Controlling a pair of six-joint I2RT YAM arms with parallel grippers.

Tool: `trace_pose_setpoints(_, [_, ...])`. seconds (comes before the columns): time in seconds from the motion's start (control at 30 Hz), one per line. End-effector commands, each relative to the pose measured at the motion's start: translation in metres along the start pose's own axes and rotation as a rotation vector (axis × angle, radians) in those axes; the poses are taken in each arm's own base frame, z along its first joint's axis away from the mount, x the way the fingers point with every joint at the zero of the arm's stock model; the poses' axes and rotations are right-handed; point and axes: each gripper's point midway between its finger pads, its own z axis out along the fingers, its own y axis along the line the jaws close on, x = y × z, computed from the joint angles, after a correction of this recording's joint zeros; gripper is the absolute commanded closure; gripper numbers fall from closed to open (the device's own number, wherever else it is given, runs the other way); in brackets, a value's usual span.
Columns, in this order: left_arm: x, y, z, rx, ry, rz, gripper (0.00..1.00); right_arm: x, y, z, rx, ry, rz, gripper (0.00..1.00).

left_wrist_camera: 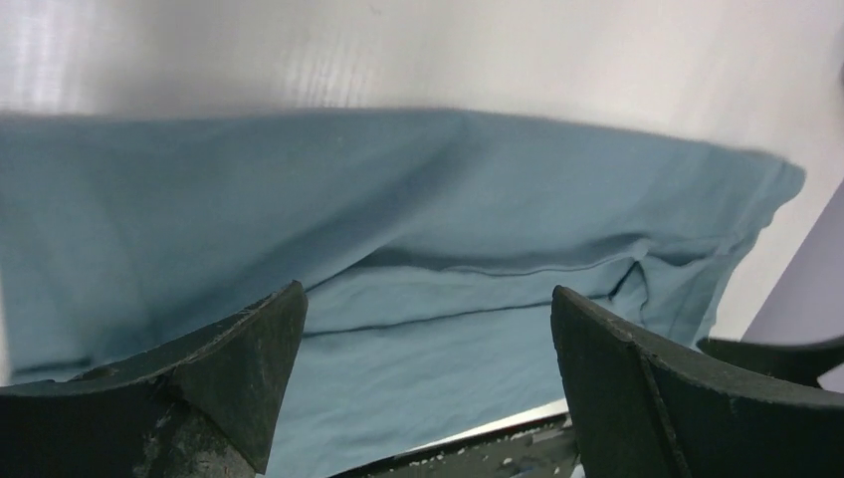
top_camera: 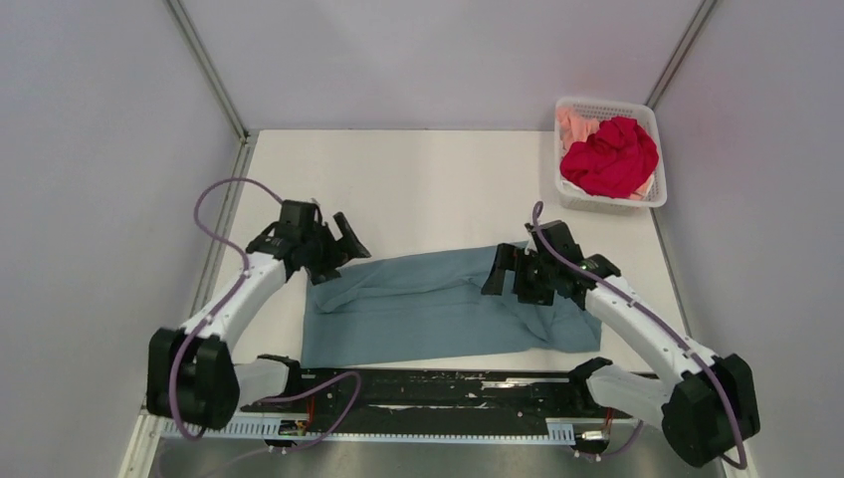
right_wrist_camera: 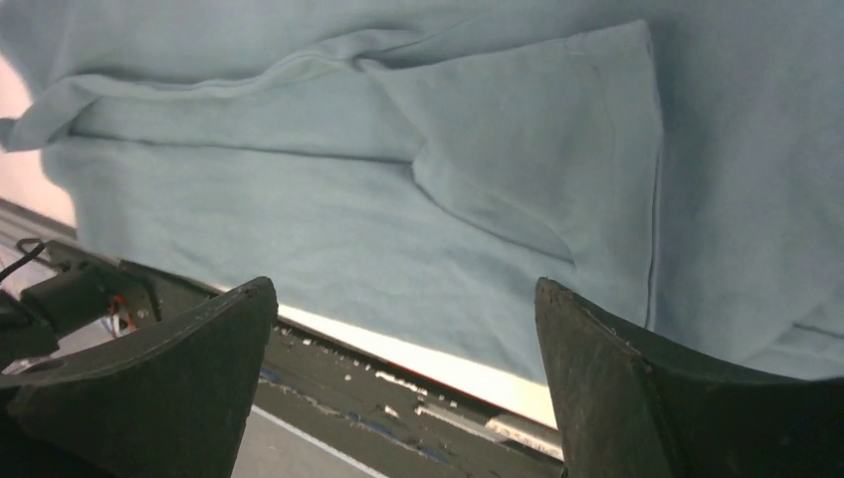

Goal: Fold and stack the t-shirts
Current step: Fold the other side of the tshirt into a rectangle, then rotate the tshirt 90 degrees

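The dusty teal-blue t-shirt (top_camera: pixel 428 309) lies folded lengthwise as a wide band on the table near the front edge. It fills the left wrist view (left_wrist_camera: pixel 299 219) and the right wrist view (right_wrist_camera: pixel 398 149), with a sleeve fold showing. My left gripper (top_camera: pixel 338 244) is open and empty above the shirt's far left corner. My right gripper (top_camera: pixel 508 271) is open and empty above the shirt's right part. The bright red t-shirt (top_camera: pixel 609 157) and the pale peach-pink t-shirt (top_camera: pixel 575 125) lie crumpled in the basket.
The white mesh basket (top_camera: pixel 654 195) stands at the far right corner of the table. A black rail (top_camera: pixel 418 390) runs along the near edge between the arm bases. Grey walls close in the left, back and right.
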Motion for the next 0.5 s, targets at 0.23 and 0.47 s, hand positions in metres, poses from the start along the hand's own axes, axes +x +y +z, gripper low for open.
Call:
trace_pose_setpoints(0.23, [0.058,0.067,0.06,-0.242,0.271,-0.001,0.0,-0.002,-0.084,0.058,0.242,-0.019,0.257,0.0])
trace_pose_setpoints(0.47, [0.086,0.122,0.026,-0.462,0.235,-0.071,0.0,-0.025,-0.102,0.079,0.274,-0.036,0.286,0.0])
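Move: The folded-over left part of the t-shirt lies almost under the left hand, about 2 cm back and 10 below. The shirt's left edge is some 7 cm to that hand's left and 5 cm back. For the right hand, the turned-in sleeve flap is about 3 cm ahead, 3 to the right and 9 below. The shirt's right edge is roughly 18 cm to the right of the right hand and 4 back. Both wide-open grippers come down onto the folded cloth, the left about 9 cm and the right about 8, tilting some 10 to 15 degrees. Once low, with fingertips on the shirt, the left drags it back a couple of centimetres; the right, having swung 4 cm right and turned clockwise on the way down, pushes it forward about 2 cm. ##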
